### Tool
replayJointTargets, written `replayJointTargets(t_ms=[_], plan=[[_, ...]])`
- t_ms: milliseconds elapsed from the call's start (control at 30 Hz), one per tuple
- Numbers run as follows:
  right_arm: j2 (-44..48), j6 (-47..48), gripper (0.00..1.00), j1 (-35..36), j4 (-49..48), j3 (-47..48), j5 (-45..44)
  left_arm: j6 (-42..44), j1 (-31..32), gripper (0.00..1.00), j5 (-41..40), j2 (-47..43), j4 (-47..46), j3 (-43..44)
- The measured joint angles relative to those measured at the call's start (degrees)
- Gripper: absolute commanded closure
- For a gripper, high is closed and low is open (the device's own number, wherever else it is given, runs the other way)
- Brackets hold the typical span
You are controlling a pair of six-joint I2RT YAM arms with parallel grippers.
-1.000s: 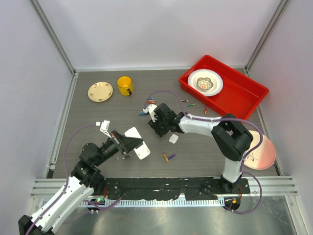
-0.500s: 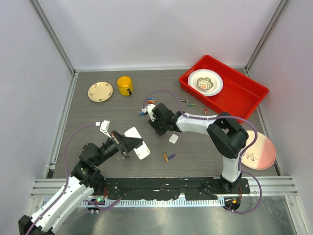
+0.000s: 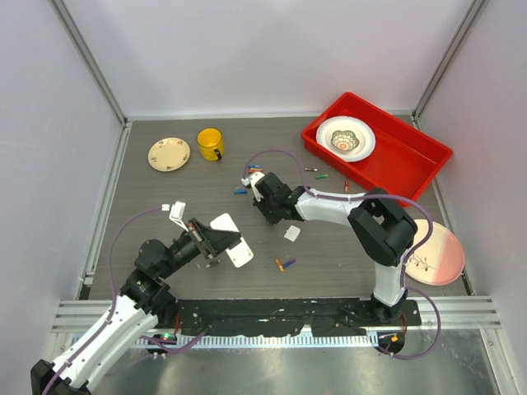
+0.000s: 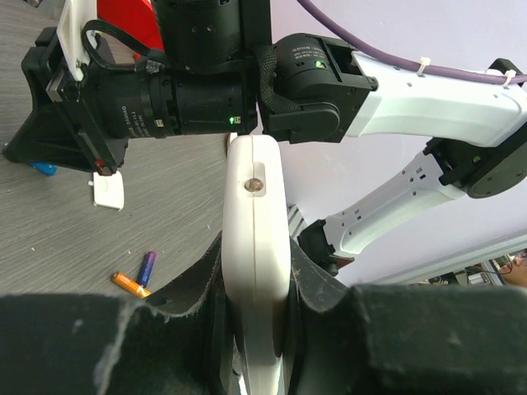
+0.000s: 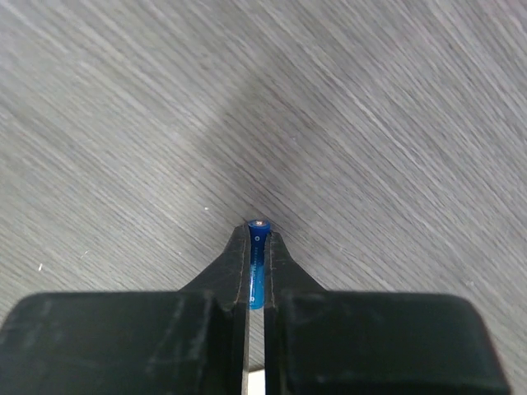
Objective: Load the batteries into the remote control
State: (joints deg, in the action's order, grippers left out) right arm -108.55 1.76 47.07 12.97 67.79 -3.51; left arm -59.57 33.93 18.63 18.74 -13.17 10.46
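My left gripper (image 3: 226,240) is shut on the remote control (image 3: 240,254), a slim white slab held flat above the table. In the left wrist view the remote control (image 4: 255,222) is between the two pads of the left gripper (image 4: 255,276). My right gripper (image 5: 257,247) is shut on a blue battery (image 5: 257,267), whose tip pokes out just above the table. From above, the right gripper (image 3: 254,184) sits beside a cluster of loose batteries (image 3: 254,170). An orange and a purple battery (image 3: 284,264) lie to the right of the remote.
A small white square piece (image 3: 291,233) lies between the arms. A yellow cup (image 3: 210,144) and a small plate (image 3: 169,153) stand at the back left. A red bin (image 3: 403,169) holding a bowl (image 3: 345,137) is at the back right. A pink plate (image 3: 436,255) lies at the right.
My right gripper has shifted slightly back and left and closed on the blue battery. The left arm and the remote have not moved.
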Motion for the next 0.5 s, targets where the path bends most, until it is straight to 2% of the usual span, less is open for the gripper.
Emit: replayJointTargets(t_ms=[133,233,500], plan=[[0.94,-5.07,0.99,0.00,0.96,-0.28,-4.15,-0.26,0.00,1.00,-0.07,2.51,-1.77,0.00],[5.90,-8.35,0.99,0.00,1.92,-2.49,-6.21,-0.70,0.00,1.00,-0.07,5.81,-3.74,0.00],[37.11,-17.27,0.99,0.11,2.27,-9.90,-10.16,-2.12,0.00,1.00,1.16,18.88,-10.10,1.97]])
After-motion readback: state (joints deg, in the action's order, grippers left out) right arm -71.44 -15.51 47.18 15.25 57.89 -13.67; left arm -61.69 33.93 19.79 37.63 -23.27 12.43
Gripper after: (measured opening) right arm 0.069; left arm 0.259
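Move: The right hand, with the blue battery already pinched just over the table, is bound for the remote control, roughly 15 cm back, 7 cm left and 20 cm higher. The battery cover lies about 4 cm back and 6 cm right of this hand, the orange battery some 12 cm back and 2 cm right, a loose blue battery 8 cm ahead and 8 cm left. From the left hand, already gripping the remote control, the pinched blue battery is about 15 cm ahead, 7 cm right and 20 cm below. Keeping the blue battery pinched, the right hand first twists clockwise and edges right close to the table, then climbs fast by about 19 cm, drifting right some 5 cm and slightly back, while its steeply down-pointing fingers swing up nearly 30 degrees towards level, bringing the battery nearer the remote control's height. The left hand keeps its grip on the remote control and eases forward, right and down, a bit over 2 cm each way, towards the rising battery with a slight downward tip. ##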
